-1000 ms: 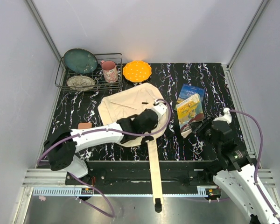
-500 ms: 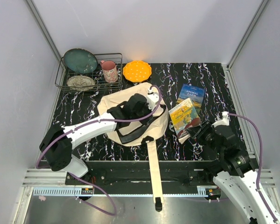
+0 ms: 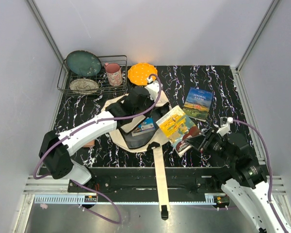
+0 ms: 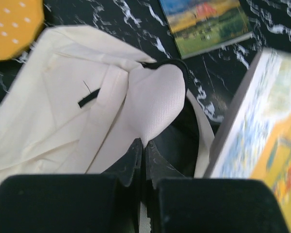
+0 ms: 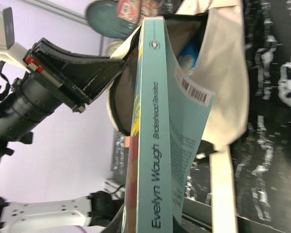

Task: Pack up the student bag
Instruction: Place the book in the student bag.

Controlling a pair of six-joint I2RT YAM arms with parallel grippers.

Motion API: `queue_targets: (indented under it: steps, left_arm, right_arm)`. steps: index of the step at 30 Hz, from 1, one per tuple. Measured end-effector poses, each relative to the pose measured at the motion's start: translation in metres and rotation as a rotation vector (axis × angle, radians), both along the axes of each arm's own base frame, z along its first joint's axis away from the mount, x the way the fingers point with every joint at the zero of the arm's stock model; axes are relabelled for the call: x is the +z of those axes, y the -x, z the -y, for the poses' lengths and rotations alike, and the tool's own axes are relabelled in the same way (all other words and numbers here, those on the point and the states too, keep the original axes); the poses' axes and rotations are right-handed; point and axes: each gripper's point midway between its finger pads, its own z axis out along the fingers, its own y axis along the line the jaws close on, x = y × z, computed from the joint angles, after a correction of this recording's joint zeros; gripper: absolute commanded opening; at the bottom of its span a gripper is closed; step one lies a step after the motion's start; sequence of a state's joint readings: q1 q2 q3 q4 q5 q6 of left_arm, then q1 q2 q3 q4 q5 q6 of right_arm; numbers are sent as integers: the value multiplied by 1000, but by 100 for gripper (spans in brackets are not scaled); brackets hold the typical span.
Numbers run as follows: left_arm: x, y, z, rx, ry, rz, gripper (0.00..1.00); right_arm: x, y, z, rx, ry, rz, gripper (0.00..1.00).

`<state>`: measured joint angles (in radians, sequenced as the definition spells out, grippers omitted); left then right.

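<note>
The student bag (image 3: 117,112), cream canvas, lies at mid-table with its mouth held wide, dark lining (image 3: 138,140) showing. My left gripper (image 3: 138,110) is shut on the bag's cream flap (image 4: 157,99) and holds it lifted toward the back; its jaws (image 4: 144,145) pinch the fabric. My right gripper (image 3: 196,141) is shut on a paperback book (image 3: 177,126) with a yellow cover and pale blue spine (image 5: 155,145). The book's far end hangs tilted at the bag's right rim, by the opening. A blue item (image 3: 144,127) lies inside the bag.
A second book with a landscape cover (image 3: 198,103) lies to the right. An orange plate (image 3: 142,73) sits behind the bag, beside a wire rack (image 3: 68,87) with a teal plate and a pink mug (image 3: 113,74). The bag's long strap (image 3: 160,179) hangs over the front edge.
My left gripper has pulled the flap up and toward the back, opening the bag. My right gripper has carried the book leftward from the table's right side to the bag's mouth.
</note>
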<state>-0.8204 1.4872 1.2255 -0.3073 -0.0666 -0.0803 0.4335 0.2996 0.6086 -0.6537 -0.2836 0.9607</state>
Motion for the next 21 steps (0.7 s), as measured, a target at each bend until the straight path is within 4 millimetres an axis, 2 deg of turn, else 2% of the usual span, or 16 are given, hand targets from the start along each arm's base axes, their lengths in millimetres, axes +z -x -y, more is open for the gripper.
queue_targets:
  steps: [4, 7, 14, 21]
  left_arm:
    - [34, -14, -3, 59, 29, 68, 0]
    - [55, -20, -4, 85, 50, 105, 0]
    - [75, -20, -3, 86, 66, 122, 0]
    - [72, -9, 5, 55, 58, 111, 0]
  right_arm:
    - [16, 6, -19, 95, -113, 0, 0]
    - [16, 1, -35, 152, -195, -31, 0]
    - [-24, -20, -56, 176, -269, -178, 0]
    - [-50, -48, -70, 159, -283, -235, 0]
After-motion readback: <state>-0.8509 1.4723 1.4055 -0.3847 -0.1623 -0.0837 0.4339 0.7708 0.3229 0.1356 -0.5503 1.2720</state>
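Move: The right hand holds the yellow book, Brideshead Revisited; the bag's mouth lies about 16 cm to its left, 6 cm ahead and roughly 9 cm lower. The blue book already in the bag is some 19 cm left, 6 cm ahead and 16 cm down, and Animal Farm lies 18 cm ahead, 4 cm right, on the table. From the left hand, already pinching the bag's flap, the mouth is about 6 cm back, 1 cm right and 8 cm below. Leftward and forward, rising slightly before it dips, the right hand carries the book about 7 cm left into the bag's mouth, ending some 5 cm lower; the wrist rolls its left side up and tips the fingers down. The left hand keeps its pinch and pulls the flap up about 7 cm, mostly early on. ##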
